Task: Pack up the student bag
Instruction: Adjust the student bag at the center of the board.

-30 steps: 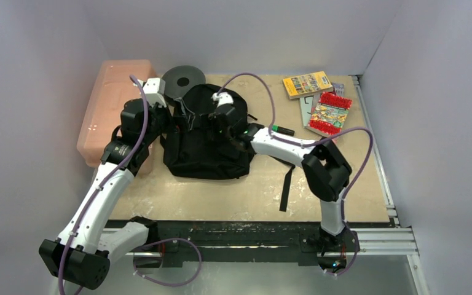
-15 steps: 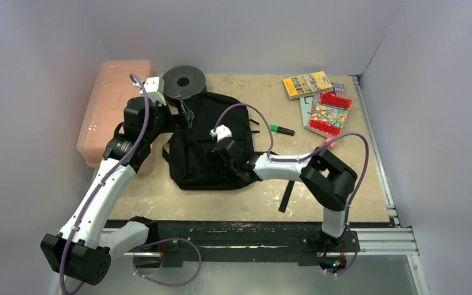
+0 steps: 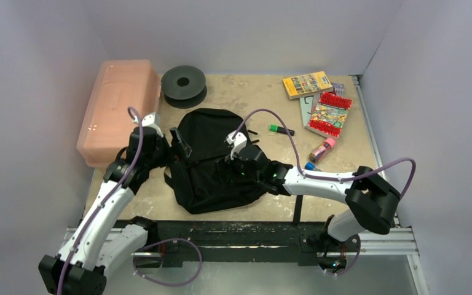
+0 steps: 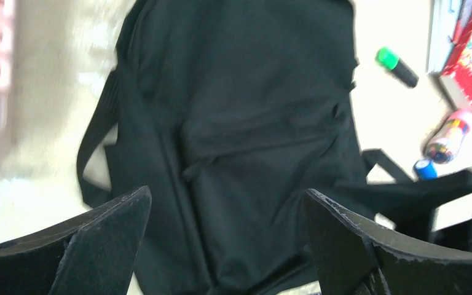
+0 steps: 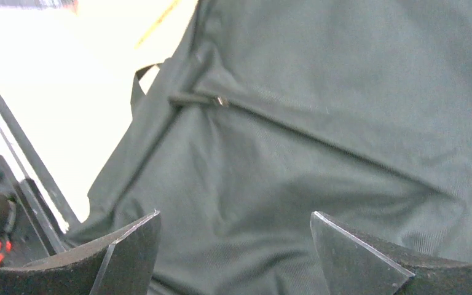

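Note:
The student bag (image 3: 212, 163) is a soft black backpack lying flat on the table, left of centre, and it fills both wrist views (image 4: 252, 123) (image 5: 319, 141). Its front zip pull (image 5: 198, 99) shows in the right wrist view. A black webbing strap (image 3: 297, 210) trails off the near edge. My left gripper (image 3: 182, 145) (image 4: 226, 200) hovers over the bag's left side, open with only fabric below it. My right gripper (image 3: 238, 161) (image 5: 235, 218) hangs over the bag's right half, also open and holding nothing.
A pink translucent box (image 3: 118, 107) stands at the left and a black spool (image 3: 184, 83) at the back. At the right lie a yellow book (image 3: 307, 84), a red book (image 3: 327, 114), a green highlighter (image 3: 281, 129), a pink tube (image 3: 322, 149) and a small blue item (image 3: 310, 166).
The bag has slid toward the near edge and lies flatter. Both arms have drawn back toward the near side with it. The right arm now lies lower, uncovering the pink tube.

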Robot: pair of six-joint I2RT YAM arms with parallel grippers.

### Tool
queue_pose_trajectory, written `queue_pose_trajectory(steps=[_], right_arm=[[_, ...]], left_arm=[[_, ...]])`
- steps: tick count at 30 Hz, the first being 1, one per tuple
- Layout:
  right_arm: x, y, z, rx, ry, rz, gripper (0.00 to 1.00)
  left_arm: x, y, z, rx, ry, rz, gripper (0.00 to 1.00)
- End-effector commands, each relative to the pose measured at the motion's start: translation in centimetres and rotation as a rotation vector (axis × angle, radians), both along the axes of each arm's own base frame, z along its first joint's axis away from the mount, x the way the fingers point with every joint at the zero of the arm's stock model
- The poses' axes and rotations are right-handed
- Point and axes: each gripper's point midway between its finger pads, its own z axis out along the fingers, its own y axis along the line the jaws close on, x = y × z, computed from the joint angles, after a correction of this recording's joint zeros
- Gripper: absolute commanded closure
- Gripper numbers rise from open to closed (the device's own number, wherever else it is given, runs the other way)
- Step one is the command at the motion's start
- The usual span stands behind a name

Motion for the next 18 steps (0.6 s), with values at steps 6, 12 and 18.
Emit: queue_pose_trajectory(steps=[6, 12, 18], right_arm=[[3.1, 8.1, 6.3, 0.208, -0.127, 0.103, 0.05], [1.4, 11.6, 7.8, 0.368, -0.177, 0.265, 0.05], [0.1, 13.2, 5.3, 0.38, -0.168, 0.322, 0.05]], left_arm=[[-7.6, 3.5, -1.8, -0.105, 0.017, 0.201, 0.07], [-10.4, 6.5, -2.2, -0.046, 0.014, 0.316, 0.06], [-10.9, 6.6, -3.1, -0.049, 0.041, 0.327, 0.06]])
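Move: Over the student bag, the open right hand has the bag's middle some 2 cm ahead, 2 cm to its left and 8 cm below; the highlighter lies about 15 cm ahead and 24 cm to its right. From the left hand the bag's middle is roughly 5 cm back, 11 cm to the right and 16 cm down, the black reel about 24 cm ahead and 2 cm left, the peach box 13 cm ahead and 25 cm left. Sweeping left across the bag by about 11 cm towards its left edge, the right hand also rises some 3 cm and rolls its left side up while turning a little counter-clockwise. The left hand clears out backwards about 10 cm and some 6 cm left, along the bag's left side towards the near table edge, turning counter-clockwise some 15 degrees. Both grippers stay wide open and take hold of nothing. ##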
